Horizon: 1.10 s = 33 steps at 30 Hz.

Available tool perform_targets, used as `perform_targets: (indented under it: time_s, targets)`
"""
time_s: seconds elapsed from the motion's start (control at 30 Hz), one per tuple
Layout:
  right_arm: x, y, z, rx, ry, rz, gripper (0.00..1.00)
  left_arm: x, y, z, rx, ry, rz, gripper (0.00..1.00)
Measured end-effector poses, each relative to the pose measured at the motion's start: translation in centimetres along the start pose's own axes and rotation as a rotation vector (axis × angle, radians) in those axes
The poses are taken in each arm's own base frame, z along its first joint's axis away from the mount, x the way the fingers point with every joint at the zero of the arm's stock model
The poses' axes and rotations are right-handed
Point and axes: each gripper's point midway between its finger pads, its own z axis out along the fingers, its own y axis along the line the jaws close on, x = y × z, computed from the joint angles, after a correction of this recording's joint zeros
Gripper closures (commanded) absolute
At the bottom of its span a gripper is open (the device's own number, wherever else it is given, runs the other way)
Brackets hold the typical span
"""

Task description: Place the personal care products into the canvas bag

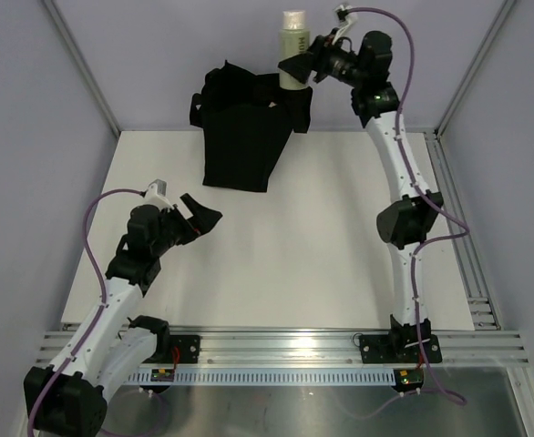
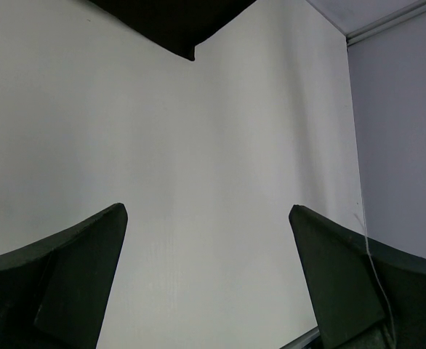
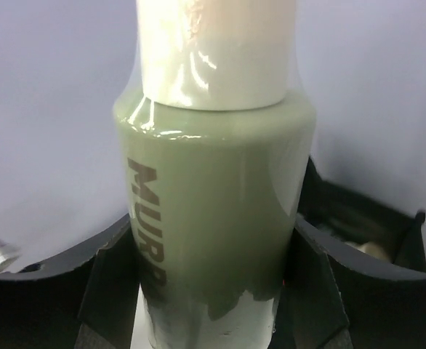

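A sage green bottle [image 1: 293, 50] with a cream cap stands upright in my right gripper [image 1: 298, 67], which is shut on its lower body. In the right wrist view the bottle [image 3: 213, 196] fills the frame, brown letters "MURR" run down its side, and both fingers [image 3: 107, 283] press against it. It hangs over the right rear rim of the canvas bag [image 1: 244, 137], a black tote standing at the back of the table. My left gripper [image 1: 203, 214] is open and holds nothing, well above the bare table at the left. A corner of the bag [image 2: 177, 25] shows ahead of that gripper [image 2: 207, 218].
The white table [image 1: 294, 237] ends in an aluminium rail [image 1: 285, 346] at the near edge, where both arm bases are bolted. Another rail [image 1: 458, 237] runs down its right side. Lavender walls close in the back and both sides.
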Motion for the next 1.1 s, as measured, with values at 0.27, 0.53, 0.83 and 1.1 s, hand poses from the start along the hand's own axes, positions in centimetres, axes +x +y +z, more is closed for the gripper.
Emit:
perform_targets:
  time_s: [0.27,0.53,0.83,1.1]
  targets:
    - [7.9,-2.0,9.7,0.088,-0.084,-0.291,1.0,0.1,-0.3,0.0,0.014,0.007,-0.004,0.01]
    - [13.2,-3.8,12.7,0.169,-0.085,-0.361,1.0,0.5,0.0,-0.1,0.016,0.011,-0.011,0.01]
    - [13.4,-5.5,12.1,0.233,-0.083,-0.352,0.03,0.5,-0.5,-0.1,0.038,0.013,-0.008,0.01]
    - [11.1,-3.0,10.5,0.193,-0.014,-0.322,0.0,0.2,-0.8,-0.8,0.053,-0.005,0.021,0.01]
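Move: The right hand, gripping the green bottle, is above and short of the canvas bag, whose mouth lies some 15 cm to its left, 8 cm ahead and 17 cm below. An earlier item's pale cap shows in the mouth, about 9 cm left, 4 cm ahead and 18 cm below the hand. From the waiting left hand the mouth is roughly 35 cm ahead, 13 cm right and 9 cm higher. Right hand swings the green bottle about 12 cm left and down, also forward, into the bag, opens, backs up. ##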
